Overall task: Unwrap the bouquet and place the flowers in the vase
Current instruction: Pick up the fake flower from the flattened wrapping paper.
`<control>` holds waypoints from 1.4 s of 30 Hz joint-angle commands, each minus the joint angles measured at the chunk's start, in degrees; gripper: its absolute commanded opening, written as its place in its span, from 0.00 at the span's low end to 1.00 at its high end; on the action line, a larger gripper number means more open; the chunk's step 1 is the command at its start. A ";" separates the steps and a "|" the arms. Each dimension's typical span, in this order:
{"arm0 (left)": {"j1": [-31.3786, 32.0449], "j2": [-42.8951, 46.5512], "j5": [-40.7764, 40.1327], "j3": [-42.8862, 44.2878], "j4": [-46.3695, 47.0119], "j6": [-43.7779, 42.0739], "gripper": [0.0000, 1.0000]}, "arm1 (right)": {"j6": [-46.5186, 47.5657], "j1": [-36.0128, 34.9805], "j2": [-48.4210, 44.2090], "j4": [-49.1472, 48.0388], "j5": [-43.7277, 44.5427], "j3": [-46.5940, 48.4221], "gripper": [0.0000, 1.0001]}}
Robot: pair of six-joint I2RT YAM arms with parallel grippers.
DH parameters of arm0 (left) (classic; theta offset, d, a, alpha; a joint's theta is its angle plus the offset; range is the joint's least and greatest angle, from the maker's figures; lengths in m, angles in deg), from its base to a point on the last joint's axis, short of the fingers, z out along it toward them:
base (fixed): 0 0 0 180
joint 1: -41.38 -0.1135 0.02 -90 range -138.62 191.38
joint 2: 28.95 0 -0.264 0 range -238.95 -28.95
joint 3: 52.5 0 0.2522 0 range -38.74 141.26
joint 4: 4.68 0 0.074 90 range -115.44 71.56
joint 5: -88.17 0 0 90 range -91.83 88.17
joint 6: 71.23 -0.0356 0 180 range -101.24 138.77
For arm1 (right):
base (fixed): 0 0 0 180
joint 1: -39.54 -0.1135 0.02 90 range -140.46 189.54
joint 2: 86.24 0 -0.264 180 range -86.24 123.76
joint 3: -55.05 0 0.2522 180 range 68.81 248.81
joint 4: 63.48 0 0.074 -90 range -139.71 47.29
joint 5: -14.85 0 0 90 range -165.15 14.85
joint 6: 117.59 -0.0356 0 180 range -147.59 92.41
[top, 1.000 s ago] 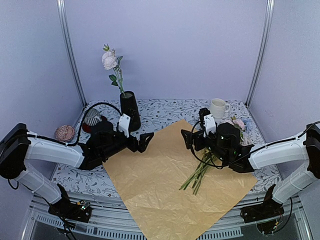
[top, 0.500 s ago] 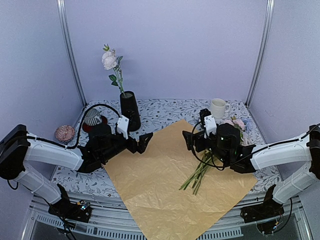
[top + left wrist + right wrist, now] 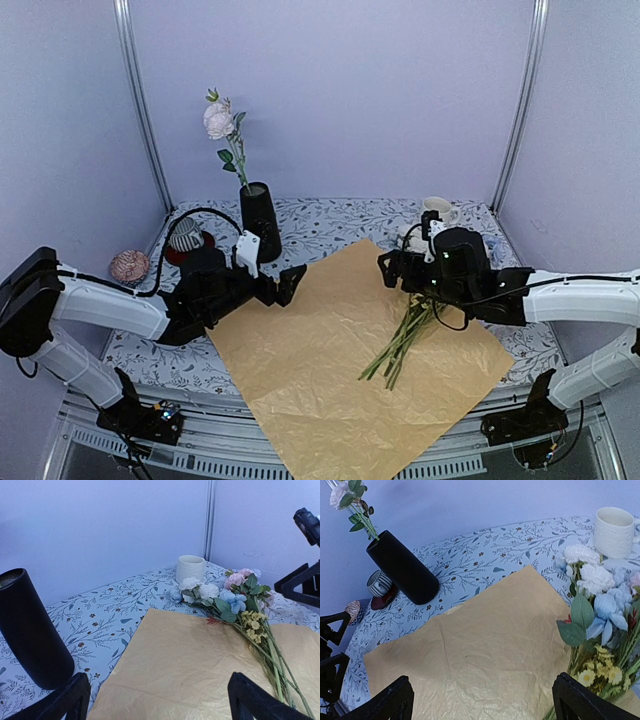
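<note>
The bouquet lies undone: its tan paper (image 3: 330,350) is spread flat on the table. The flowers (image 3: 235,600) rest loose along the paper's right side, stems (image 3: 400,345) pointing to the near edge, blooms by the mug (image 3: 600,605). The black vase (image 3: 260,220) stands at the back left with one pale rose (image 3: 218,120) in it. My left gripper (image 3: 283,285) hovers open over the paper's left corner, near the vase (image 3: 30,630). My right gripper (image 3: 392,272) hangs open above the stems, nothing between its fingers (image 3: 484,692).
A white mug (image 3: 437,210) stands at the back right beside the blooms. A striped cup on a red base (image 3: 185,235) and a pinkish round object (image 3: 129,265) sit left of the vase. Metal posts and walls close in the back and sides.
My right arm has shifted slightly to the right, toward the mug, still open. The left arm has barely shifted. Paper, flowers and vase lie as before.
</note>
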 commanded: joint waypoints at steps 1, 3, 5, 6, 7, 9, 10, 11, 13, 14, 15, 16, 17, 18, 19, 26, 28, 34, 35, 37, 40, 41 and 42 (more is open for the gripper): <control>0.85 -0.53 -0.52 1.43 -0.09 0.42 0.98 | -12.33 0.06 -5.14 15.27 -3.03 2.02 0.99; 0.86 -0.79 -0.74 1.60 -0.29 0.62 0.98 | -14.10 0.05 -7.58 18.13 -3.52 2.20 0.99; 0.83 -1.06 -0.86 1.76 -0.47 0.72 0.98 | -15.58 0.13 -9.79 21.02 -3.51 1.93 0.97; 0.90 -1.08 -0.76 1.78 -0.55 0.80 0.98 | -16.37 0.13 -10.35 22.44 -3.40 1.97 0.96; 0.91 -1.16 -0.64 1.86 -0.61 0.97 0.98 | -17.69 0.36 -10.55 24.58 -3.35 2.12 0.95; 0.91 -0.98 -0.46 1.73 -0.59 1.42 0.97 | -19.32 0.70 -9.82 27.63 -3.42 2.82 0.89; 0.91 -0.94 -0.37 1.62 -0.49 1.46 0.97 | -20.40 0.97 -8.88 29.30 -3.47 3.37 0.85; 0.93 -0.88 -0.35 1.62 -0.48 1.59 0.96 | -21.05 1.14 -7.77 30.78 -3.51 4.13 0.80; 0.90 -0.86 -0.28 1.57 -0.40 1.63 0.96 | -22.82 1.54 -5.04 33.63 -3.79 5.80 0.71; 0.93 -0.82 -0.26 1.59 -0.39 1.56 0.96 | -23.23 1.67 -3.15 34.58 -4.11 6.76 0.65; 0.96 -0.89 -0.32 1.61 -0.39 1.58 0.96 | -23.59 1.84 -1.72 35.43 -4.51 7.72 0.61; 0.93 -0.86 -0.13 1.60 -0.35 1.56 0.96 | -23.85 1.99 -0.31 36.13 -4.85 8.59 0.56; 0.92 -0.93 -0.01 1.61 -0.39 1.55 0.96 | -24.33 2.01 1.05 36.61 -5.21 9.36 0.52; 0.91 -1.08 0.21 1.69 -0.39 1.55 0.96 | -24.65 2.26 2.39 36.86 -5.71 10.16 0.50; 0.94 -1.18 0.29 1.74 -0.46 1.48 0.96 | -24.90 2.50 3.58 36.99 -6.28 10.72 0.49; 0.98 -1.20 0.50 2.14 -1.07 1.20 0.95 | -27.55 2.84 7.57 36.62 -7.18 11.16 0.44; 0.92 -1.20 0.69 2.16 -1.09 1.24 0.95 | -27.86 2.89 7.90 36.34 -7.28 10.95 0.45; 0.91 -1.03 0.83 2.14 -1.09 1.36 0.95 | -27.88 2.93 9.14 36.34 -6.86 10.96 0.45; 0.99 -0.98 0.94 2.14 -1.07 1.38 0.95 | -27.95 2.97 9.24 36.25 -6.83 10.80 0.45; 0.96 -0.98 1.05 2.15 -1.18 1.40 0.95 | -28.05 2.96 9.50 36.02 -6.77 10.56 0.45; 0.97 -1.02 1.05 2.13 -1.16 1.36 0.95 | -27.85 3.00 10.02 35.56 -7.00 10.53 0.45; 0.94 -1.08 1.13 2.18 -1.18 1.38 0.95 | -27.67 3.01 10.27 35.39 -7.09 10.56 0.45; 0.96 -1.22 1.15 2.19 -1.14 1.38 0.95 | -27.63 3.04 10.52 35.27 -7.22 10.63 0.45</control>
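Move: Below the right hand, about 17 cm down, the bare flower stems cross the flattened wrapping paper, some 5 cm to its right and 2 cm back. The yellow flowers lie about 6 cm ahead and 11 cm right, the blue flower heads about 18 cm ahead and 14 cm right, and the white mug roughly 31 cm ahead and 18 cm right. From the left hand the stems are about 27 cm right, 2 cm back and 17 cm down. Sinking about 10 cm towards the stems, the right hand first draws back some 3.5 cm and to its right about as far, nearly level, then goes down, fast and then easing off. The fingers tip down about 35 degrees with a slight clockwise turn and narrow from wide open to just under half, ending still above the stems. ##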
